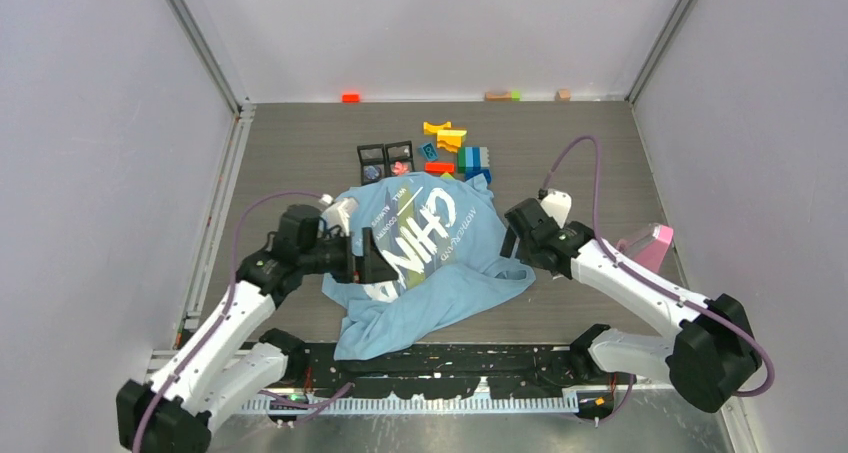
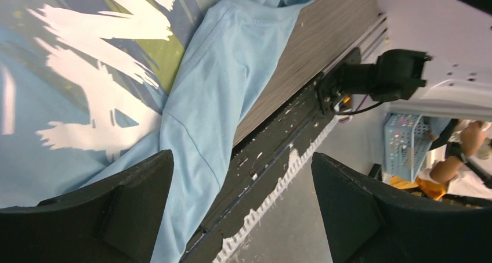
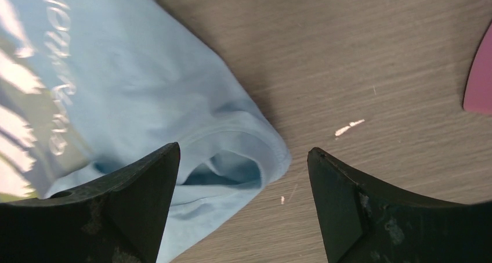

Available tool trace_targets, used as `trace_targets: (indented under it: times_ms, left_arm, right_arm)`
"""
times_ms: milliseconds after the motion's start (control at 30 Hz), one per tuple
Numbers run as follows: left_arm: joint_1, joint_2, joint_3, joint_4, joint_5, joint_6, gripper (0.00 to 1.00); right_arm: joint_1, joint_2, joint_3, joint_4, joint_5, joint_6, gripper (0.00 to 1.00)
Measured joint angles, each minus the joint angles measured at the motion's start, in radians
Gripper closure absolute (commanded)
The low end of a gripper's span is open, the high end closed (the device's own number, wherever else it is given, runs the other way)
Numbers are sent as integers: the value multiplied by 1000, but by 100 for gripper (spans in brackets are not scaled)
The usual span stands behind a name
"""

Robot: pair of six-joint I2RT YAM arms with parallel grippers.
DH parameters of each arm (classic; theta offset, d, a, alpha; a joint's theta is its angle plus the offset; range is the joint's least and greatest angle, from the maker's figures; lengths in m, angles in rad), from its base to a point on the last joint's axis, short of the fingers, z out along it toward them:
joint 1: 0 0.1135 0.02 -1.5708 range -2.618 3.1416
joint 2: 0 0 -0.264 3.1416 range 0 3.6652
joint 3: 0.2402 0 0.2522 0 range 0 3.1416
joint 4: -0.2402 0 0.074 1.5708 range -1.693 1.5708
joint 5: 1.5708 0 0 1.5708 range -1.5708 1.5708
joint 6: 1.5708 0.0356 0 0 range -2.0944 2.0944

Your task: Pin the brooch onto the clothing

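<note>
The clothing (image 1: 440,263), a light blue T-shirt with white "CHINA" lettering, lies crumpled at the middle of the table. A small pinkish-red brooch (image 1: 400,166) sits in an open black box just behind it. My left gripper (image 1: 375,260) hovers over the shirt's left side, open with nothing between its fingers; its wrist view shows the lettering (image 2: 87,71) and a fold of the shirt past the left gripper (image 2: 242,154). My right gripper (image 1: 515,238) stands open at the shirt's right sleeve; the sleeve opening (image 3: 232,164) lies below the right gripper (image 3: 243,148), untouched.
A second black box (image 1: 371,160) stands beside the first. Coloured toy blocks (image 1: 462,151) cluster behind the shirt, and small blocks (image 1: 350,97) lie along the back wall. A pink object (image 1: 650,245) rests at the right. A black rail (image 1: 440,365) runs along the near edge.
</note>
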Motion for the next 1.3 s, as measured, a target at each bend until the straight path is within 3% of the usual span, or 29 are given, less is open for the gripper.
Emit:
trace_targets:
  times_ms: [133,300,500,700,867,933,1000,1133,1200,1300]
  left_arm:
    - [-229,126,-25,138,-175,-53,11]
    - [-397,357,-14,273,-342,-55,14]
    - [-480,587,92,329,-462,5,15]
    - [-546,678,166,373,-566,79,17]
    - [-581,738,192,397,-611,111,38]
    - [-595,759,193,399,-631,126,39]
    - [-606,776,193,400,-654,134,46]
    - [-628,806,193,406,-679,135,82]
    - [-638,824,193,411,-688,134,98]
    - [-655,830,193,420,-703,127,100]
  right_arm:
    - [-64,14,-76,18,-53,21,15]
    - [-122,8,-129,100,-157,-5,14]
    - [-152,56,-109,175,-240,-88,15]
    - [-201,195,-18,220,-309,-174,24]
    - [-226,303,35,253,-360,-217,28]
    - [-230,335,41,264,-380,-227,34]
    - [-233,355,41,272,-395,-237,43]
    - [-234,376,42,285,-420,-246,71]
    - [-234,386,42,290,-426,-250,89]
    - [-235,406,53,292,-431,-255,99]
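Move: The clothing's folded-over hem, where the left fingers will shut, lies about 4 cm ahead of the left hand, 13 cm to its right and 15 cm below. The black brooch tray is some 27 cm ahead of that hand and 7 cm to its right, also 15 cm down. From the right hand, the clothing's right edge is about 5 cm ahead, 3 cm left and 8 cm below; the blue-green blocks are roughly 21 cm ahead and 10 cm left. Down and to its right goes the open left hand, about 15 cm lower and 13 cm across, tilting some 35 degrees until its fingers point steeply down, then pinching the clothing's folded hem. The right hand first sinks and draws slightly back, then swings forward and left and sinks again, steepening a little as its fingers close on the clothing's right edge. ##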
